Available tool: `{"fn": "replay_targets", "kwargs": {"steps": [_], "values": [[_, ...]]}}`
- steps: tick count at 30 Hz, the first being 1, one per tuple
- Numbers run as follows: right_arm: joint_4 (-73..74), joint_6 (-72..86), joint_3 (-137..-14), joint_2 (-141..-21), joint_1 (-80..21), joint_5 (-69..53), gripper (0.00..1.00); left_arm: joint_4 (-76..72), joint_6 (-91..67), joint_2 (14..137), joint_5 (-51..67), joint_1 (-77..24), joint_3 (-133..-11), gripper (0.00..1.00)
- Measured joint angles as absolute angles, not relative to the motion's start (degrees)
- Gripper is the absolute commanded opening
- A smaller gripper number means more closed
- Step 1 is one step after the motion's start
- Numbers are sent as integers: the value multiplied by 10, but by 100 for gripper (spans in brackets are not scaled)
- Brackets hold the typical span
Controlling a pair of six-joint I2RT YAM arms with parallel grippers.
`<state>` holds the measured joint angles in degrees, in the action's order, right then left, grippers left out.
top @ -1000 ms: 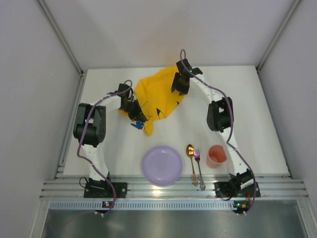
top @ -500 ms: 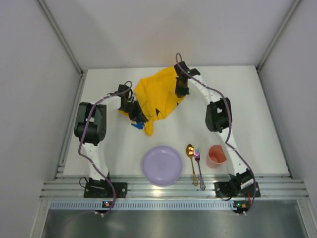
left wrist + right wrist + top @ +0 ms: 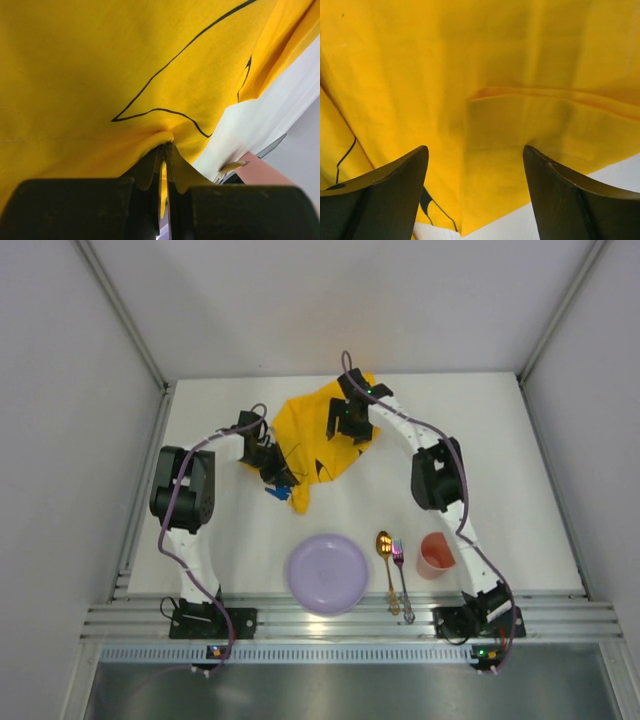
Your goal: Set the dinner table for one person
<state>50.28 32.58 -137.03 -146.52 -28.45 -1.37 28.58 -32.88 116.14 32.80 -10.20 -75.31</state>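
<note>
The yellow printed cloth mat (image 3: 318, 435) lies crumpled at the back middle of the white dinner table (image 3: 500, 460). My left gripper (image 3: 283, 480) is shut on the mat's near left edge; in the left wrist view the fabric (image 3: 100, 65) bunches into the closed jaws (image 3: 165, 147). My right gripper (image 3: 343, 428) stands open over the mat's right part. The right wrist view shows its fingers spread wide (image 3: 475, 150) above a folded layer of the yellow cloth (image 3: 495, 65), holding nothing.
A lilac plate (image 3: 328, 573) sits near the front edge. Just right of it lie a gold spoon (image 3: 384, 545) and a fork (image 3: 401, 575), then a pink cup (image 3: 437, 553). A small blue object (image 3: 272, 493) lies beside the left gripper. Aluminium rails edge the table.
My right gripper has opened and shifted left over the mat. The mat's right side has sunk a little. The left arm has stayed put, still gripping the cloth.
</note>
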Motion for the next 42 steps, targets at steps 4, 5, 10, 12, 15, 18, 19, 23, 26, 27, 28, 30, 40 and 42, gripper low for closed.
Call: {"fn": "replay_targets", "kwargs": {"steps": [4,5,10,12,15,18,19,23,26,27,28,30,40,42], "values": [[523,321,-1383,-1473,-315,3,72,273,-331,1155,329,-102,-741,0],[532,317,-1393,-1479,-320,12,67,268,-331,1152,329,-102,-736,0],[567,295,-1411,-1491,-328,64,19,249,-333,1133,325,-102,-705,0],[576,294,-1411,-1491,-328,80,10,244,-333,1126,323,-101,-695,0],[582,294,-1411,-1491,-328,93,0,239,-333,1123,324,-98,-690,0],[583,295,-1411,-1491,-328,98,0,240,-333,1123,325,-96,-690,0],[583,295,-1411,-1491,-328,99,0,240,-333,1123,325,-95,-690,0],[572,296,-1376,-1470,-324,107,0,246,-329,1123,325,-94,-693,0],[556,299,-1323,-1435,-314,108,0,265,-323,1124,317,-94,-710,0],[552,301,-1309,-1422,-309,107,0,278,-321,1127,311,-94,-724,0],[549,303,-1303,-1412,-303,104,0,290,-320,1133,305,-94,-746,0],[534,313,-1311,-1394,-283,87,0,309,-321,1153,294,-94,-800,0],[377,388,-1400,-1333,-128,-29,0,413,-373,1364,263,-70,-1375,0],[357,387,-1356,-1273,-113,-33,0,396,-383,1340,262,-51,-1392,0]]}}
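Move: The cloth fold that I shut my open right fingers on lies just below my right hand, about 2 cm down and 2 cm back. The table's far edge is some 14 cm ahead of that hand, and the spoon is about 35 cm back and 9 cm right. My left hand already holds the yellow cloth; from it the far edge is roughly 27 cm ahead, and the plate is 23 cm back and 10 cm right. I edge my right hand back and down a couple of centimetres and pinch the cloth shut, while my left hand keeps its grip and eases back 1 cm. Then both hands sweep up about 20 cm and forward towards the far edge, the left by some 22 cm; my right also pulls some 13 cm to the right. Both wrists tip up by about 30 degrees. ##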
